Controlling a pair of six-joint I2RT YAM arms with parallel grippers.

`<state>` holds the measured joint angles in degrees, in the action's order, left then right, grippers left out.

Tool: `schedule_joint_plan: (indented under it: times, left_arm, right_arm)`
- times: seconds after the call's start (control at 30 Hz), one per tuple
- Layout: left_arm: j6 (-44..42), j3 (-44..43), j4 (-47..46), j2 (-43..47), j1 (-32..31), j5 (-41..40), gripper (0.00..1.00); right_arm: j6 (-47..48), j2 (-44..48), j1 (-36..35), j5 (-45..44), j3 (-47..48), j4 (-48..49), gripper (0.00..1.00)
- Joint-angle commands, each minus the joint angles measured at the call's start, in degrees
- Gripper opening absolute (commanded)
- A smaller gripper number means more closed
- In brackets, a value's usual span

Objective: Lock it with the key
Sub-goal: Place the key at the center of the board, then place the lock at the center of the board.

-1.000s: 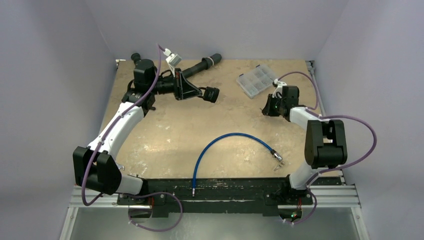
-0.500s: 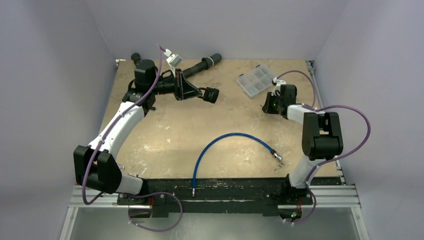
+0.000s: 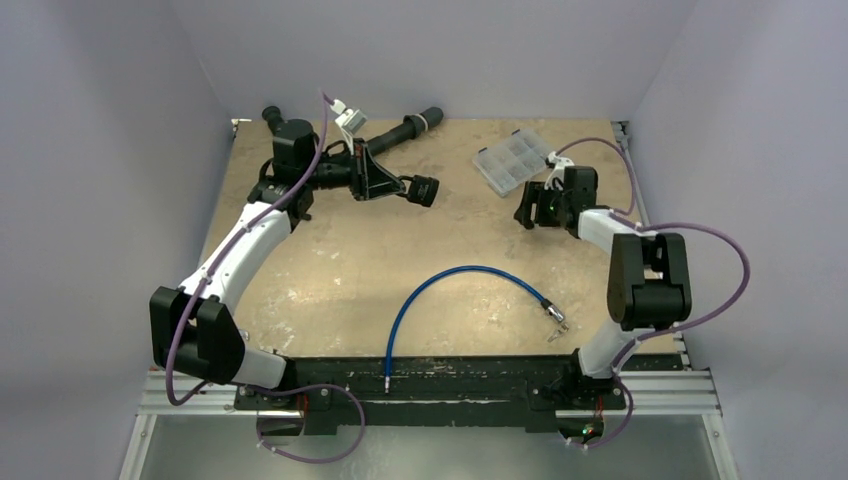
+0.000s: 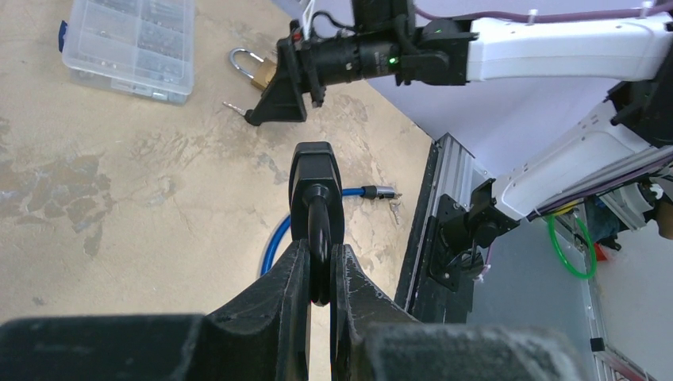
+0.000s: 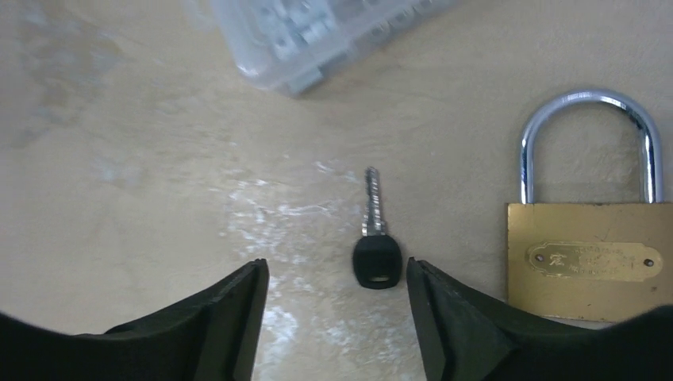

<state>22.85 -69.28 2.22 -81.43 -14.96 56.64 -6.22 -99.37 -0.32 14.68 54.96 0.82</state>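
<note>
A brass padlock (image 5: pixel 591 258) with its steel shackle standing up out of the body lies on the table; it also shows in the left wrist view (image 4: pixel 258 70). A small key (image 5: pixel 374 242) with a black head lies just left of it, blade pointing away. My right gripper (image 5: pixel 337 274) is open, low over the table, with the key's head between its fingers near the right one. In the top view the right gripper (image 3: pixel 527 213) hides both. My left gripper (image 4: pixel 319 254) is shut on a black block-shaped object (image 4: pixel 316 186) and holds it above the table, far left (image 3: pixel 405 187).
A clear compartment box (image 3: pixel 512 160) sits just behind the right gripper. A blue cable (image 3: pixel 450 285) with a metal end (image 3: pixel 553 318) curves across the near middle. A black rod (image 3: pixel 405 128) lies at the back. Walls close in on three sides.
My right gripper has shifted a little left and farther from the base, and the right elbow has swung. The left arm has barely moved and keeps its hold.
</note>
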Motion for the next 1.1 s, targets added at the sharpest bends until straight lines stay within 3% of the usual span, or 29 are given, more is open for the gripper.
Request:
schedule_joint_plan:
  times: [0.0,0.23,0.5,0.7,0.87,1.07]
  left_arm:
    - [-2.86,-2.21,-1.23,1.05,-1.04,-0.74,0.00]
    - [-5.41,-1.92,2.66,1.05,-2.40,-2.71,0.00]
    - [-7.56,-2.89,7.23,0.84,-3.36,-5.24,0.00]
    - [-6.89,-4.76,13.05,-0.90,-4.01,-7.59,0.00]
    - [-1.71,-4.23,13.31,-1.18,-4.11,-6.56,0.00]
    - [8.98,-0.67,4.70,0.20,-4.28,-0.82,0.00]
  right_arm:
    - [1.40,8.55,0.14,6.84,1.68,0.69,0.78]
    - [4.69,19.01,-0.01,14.16,3.15,-2.24,0.99]
    - [11.28,27.91,-3.22,19.62,5.74,-8.61,0.99]
    - [18.66,32.40,-12.14,19.13,8.16,-13.51,0.99]
    - [25.28,32.75,-20.04,15.93,10.07,-16.67,0.99]
    - [29.35,33.02,-27.05,12.66,9.56,-14.95,0.99]
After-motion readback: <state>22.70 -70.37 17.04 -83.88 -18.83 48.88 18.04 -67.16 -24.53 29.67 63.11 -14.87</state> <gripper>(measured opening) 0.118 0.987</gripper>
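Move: The black padlock hangs from the left fingers, some 12 cm back, 24 cm left and 23 cm above the right hand. The key lies just under the right fingertips, its middle roughly 3 cm ahead and 3 cm below. The brass padlock is some 3 cm ahead and 9 cm right of that hand, the clear organizer box about 15 cm straight ahead, both on the board. From the left hand the black padlock is about 1 cm ahead, 5 cm right and 3 cm lower. Up first, away from the key, then swinging left and back towards the black padlock, the right hand covers about 24 cm of height, 17 cm left and 12 cm back, its already part-open fingers spreading fully while the wrist lifts its tips and turns counter-clockwise. The left hand keeps its grip on the padlock's shackle and sinks about 5 cm, tilting slightly. ##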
